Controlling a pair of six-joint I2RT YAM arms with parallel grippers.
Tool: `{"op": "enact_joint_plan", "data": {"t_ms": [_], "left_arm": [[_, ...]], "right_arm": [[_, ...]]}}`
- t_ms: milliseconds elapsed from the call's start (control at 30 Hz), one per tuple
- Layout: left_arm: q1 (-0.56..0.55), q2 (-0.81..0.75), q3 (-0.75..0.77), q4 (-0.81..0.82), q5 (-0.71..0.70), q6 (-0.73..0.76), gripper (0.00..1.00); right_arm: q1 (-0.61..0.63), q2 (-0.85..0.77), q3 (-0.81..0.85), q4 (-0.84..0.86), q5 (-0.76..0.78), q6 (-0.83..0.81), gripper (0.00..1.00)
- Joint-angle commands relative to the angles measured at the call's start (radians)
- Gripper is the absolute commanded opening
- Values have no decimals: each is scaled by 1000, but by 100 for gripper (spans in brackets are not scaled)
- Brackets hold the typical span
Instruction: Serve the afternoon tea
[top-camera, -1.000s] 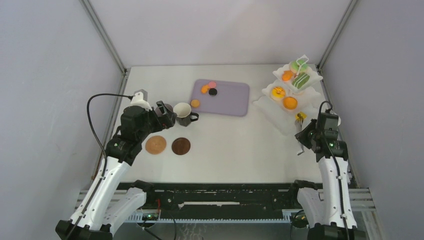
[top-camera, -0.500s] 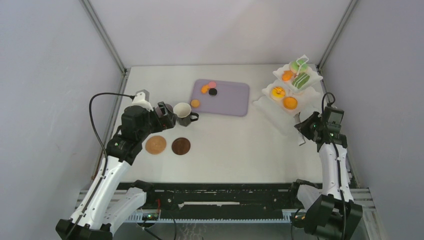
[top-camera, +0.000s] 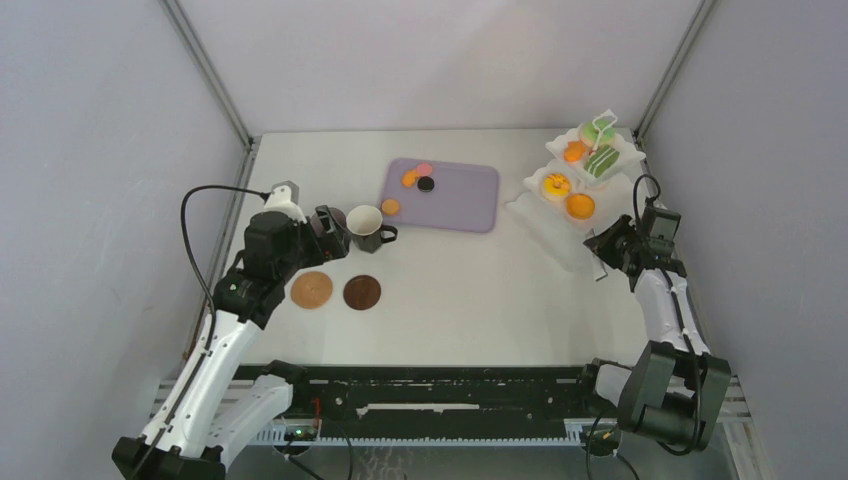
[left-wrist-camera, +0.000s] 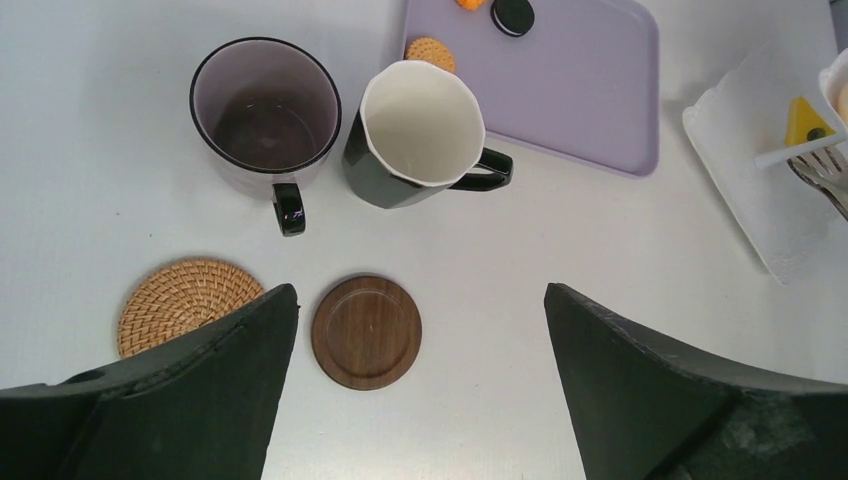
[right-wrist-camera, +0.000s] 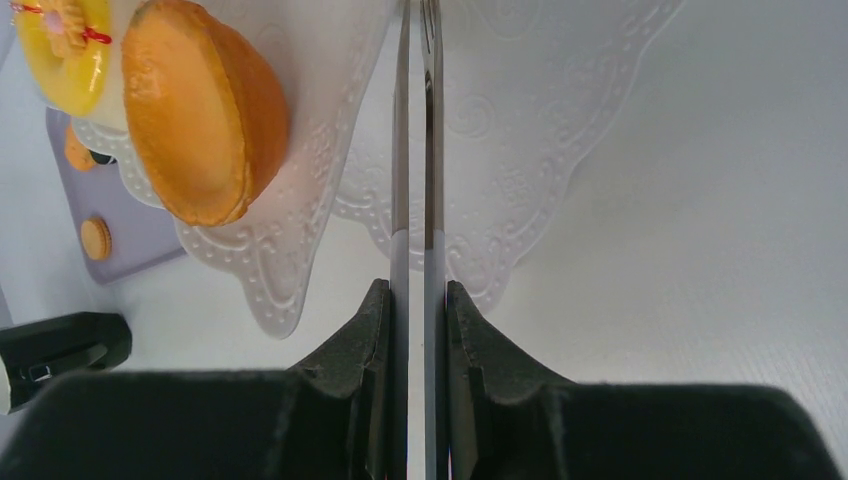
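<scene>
A mauve mug (left-wrist-camera: 265, 115) and a dark mug with a white inside (left-wrist-camera: 415, 130) stand upright side by side, left of the lilac tray (top-camera: 460, 200). In front of them lie a woven coaster (left-wrist-camera: 185, 300) and a dark wooden coaster (left-wrist-camera: 366, 332), both bare. My left gripper (left-wrist-camera: 420, 300) hovers open above the coasters, holding nothing. My right gripper (right-wrist-camera: 417, 290) is shut on the long white tongs (right-wrist-camera: 417, 150), whose closed arms point at the lowest tier of the white stand (right-wrist-camera: 520, 120). An orange sweet (right-wrist-camera: 205, 110) and a yellow doughnut (right-wrist-camera: 60, 50) sit on that stand.
On the tray lie a black macaron (left-wrist-camera: 512, 15) and several small orange and pink sweets (top-camera: 410, 178); one orange biscuit (left-wrist-camera: 431, 50) sits at its near-left corner. The stand (top-camera: 580, 185) fills the back right corner, by the enclosure wall. Green sweets (top-camera: 600, 160) top it.
The right arm has swung back and down towards the stand, carrying the tongs with it. The left arm and the mugs have not moved.
</scene>
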Motion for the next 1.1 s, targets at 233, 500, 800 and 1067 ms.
{"op": "enact_joint_plan", "data": {"t_ms": [233,500,800,1067], "left_arm": [[14,37,70,38,-1,19,97],[13,42,70,39,4,18,97],[13,44,81,34,15,17,97],[14,22,70,33,24,7,97]], "right_arm": [[-6,37,-52,244,-39,-45,0],[-6,81,-59,338,-61,-25,0],[-6,74,-56,307,-52,-17,38],[-5,31,-59,283,-58,-14,45]]}}
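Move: The right gripper holds the tongs. The spot on the stand's bottom plate where their yellow cake is going lies about 12 cm ahead of it, straight on, and 9 cm below. From the same gripper, the orange cake on the middle tier is about 7 cm ahead and 5 cm left, nearly level in height, and the yellow doughnut some 12 cm ahead and 10 cm left. From the left gripper, that spot lies about 14 cm ahead, 58 cm right and 19 cm below. Lower the right gripper about 2 cm, easing into a forward push of some 2.5 cm, so the tongs carry the yellow cake farther in under the middle tier's edge, with the fingers tipping slightly up. Stop there, part the fingers partway to let the tongs spread and release the cake, then start lifting, by not quite 1 cm. ##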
